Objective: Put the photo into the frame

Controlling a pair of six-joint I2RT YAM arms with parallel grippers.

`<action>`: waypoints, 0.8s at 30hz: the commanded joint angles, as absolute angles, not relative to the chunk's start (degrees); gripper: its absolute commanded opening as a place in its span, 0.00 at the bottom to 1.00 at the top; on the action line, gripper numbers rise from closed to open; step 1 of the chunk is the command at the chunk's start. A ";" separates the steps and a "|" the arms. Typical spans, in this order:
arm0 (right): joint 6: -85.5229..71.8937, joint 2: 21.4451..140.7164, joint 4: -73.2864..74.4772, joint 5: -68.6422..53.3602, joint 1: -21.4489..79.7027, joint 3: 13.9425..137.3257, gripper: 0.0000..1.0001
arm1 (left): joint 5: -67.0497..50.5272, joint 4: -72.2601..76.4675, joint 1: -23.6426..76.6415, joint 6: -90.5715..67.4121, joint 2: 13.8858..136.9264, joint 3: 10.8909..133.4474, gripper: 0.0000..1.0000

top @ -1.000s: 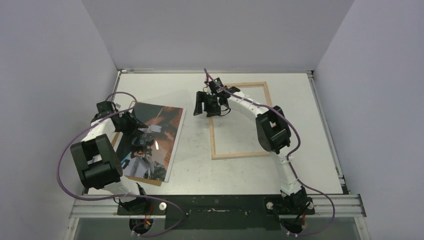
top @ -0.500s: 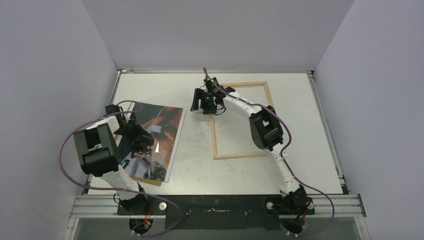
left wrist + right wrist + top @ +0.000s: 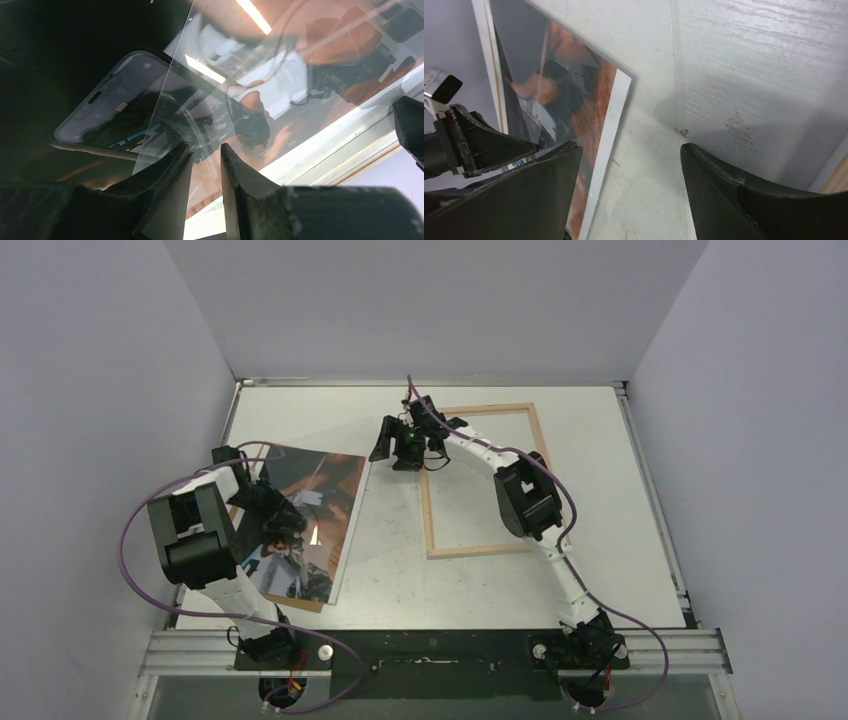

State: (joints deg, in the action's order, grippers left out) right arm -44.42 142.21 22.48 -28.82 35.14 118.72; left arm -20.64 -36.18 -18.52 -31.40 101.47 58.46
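Note:
The photo (image 3: 318,502) lies flat at the left of the table on a brown board (image 3: 300,602). It fills the left wrist view (image 3: 280,75). A clear pane (image 3: 644,165) lies over the photo's right part. My left gripper (image 3: 284,524) is low over the photo's middle, its jaws (image 3: 204,150) a narrow gap apart with nothing seen between them. The frame (image 3: 478,549), pale wood side up, lies right of centre. My right gripper (image 3: 398,445) hangs wide open (image 3: 629,147) between photo (image 3: 574,90) and frame, holding nothing.
Grey walls close the table on three sides. The arms' bases and a metal rail (image 3: 430,648) run along the near edge. The left arm's body (image 3: 195,550) stands over the photo's left side.
My left gripper has come down from over the photo's upper part onto its middle and its jaws have narrowed. The right gripper has moved left, away from the frame's corner.

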 commanded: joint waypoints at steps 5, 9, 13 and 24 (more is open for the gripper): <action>-54.20 143.72 9.97 -40.64 36.30 114.18 0.75 | -12.23 -38.90 -18.54 -29.14 104.68 57.24 0.28; -57.39 142.62 4.84 -42.85 36.00 112.06 0.75 | -11.66 -39.24 -18.54 -29.18 104.60 57.50 0.28; -66.65 140.58 -8.86 -46.58 35.15 106.12 0.75 | -11.34 -39.43 -18.54 -29.48 104.50 57.81 0.28; -84.59 138.71 -37.54 -54.05 35.51 97.54 0.74 | -11.99 -38.67 -18.45 -30.12 105.89 58.52 0.28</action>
State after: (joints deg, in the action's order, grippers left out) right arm -80.84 142.39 -29.45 -48.93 33.63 99.24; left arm -17.56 -40.16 -18.57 -31.27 102.00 59.92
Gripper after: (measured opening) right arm 0.739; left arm 0.278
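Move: The clear sheet's free right edge is right at the right hand's fingertips, about 2 cm ahead of the hand point and 3 cm below. From that hand the photo's middle lies roughly 19 cm left and 17 cm back, the wooden frame's middle 22 cm right and 7 cm back, both 4 cm lower. From the left hand the sheet's edge is some 24 cm right and 13 cm ahead; the photo's middle is 5 cm right, 4 cm back, just below. The right hand, fingers staying wide open around the clear sheet's edge, first creeps left and slightly forward, tilting its fingertips up, then sweeps up about 4 cm, left and back, some 35 degrees of turn in all, levering the edge up on its forward finger. The left fingertips stay down on the sheet over the photo, sliding back about 1 cm. ##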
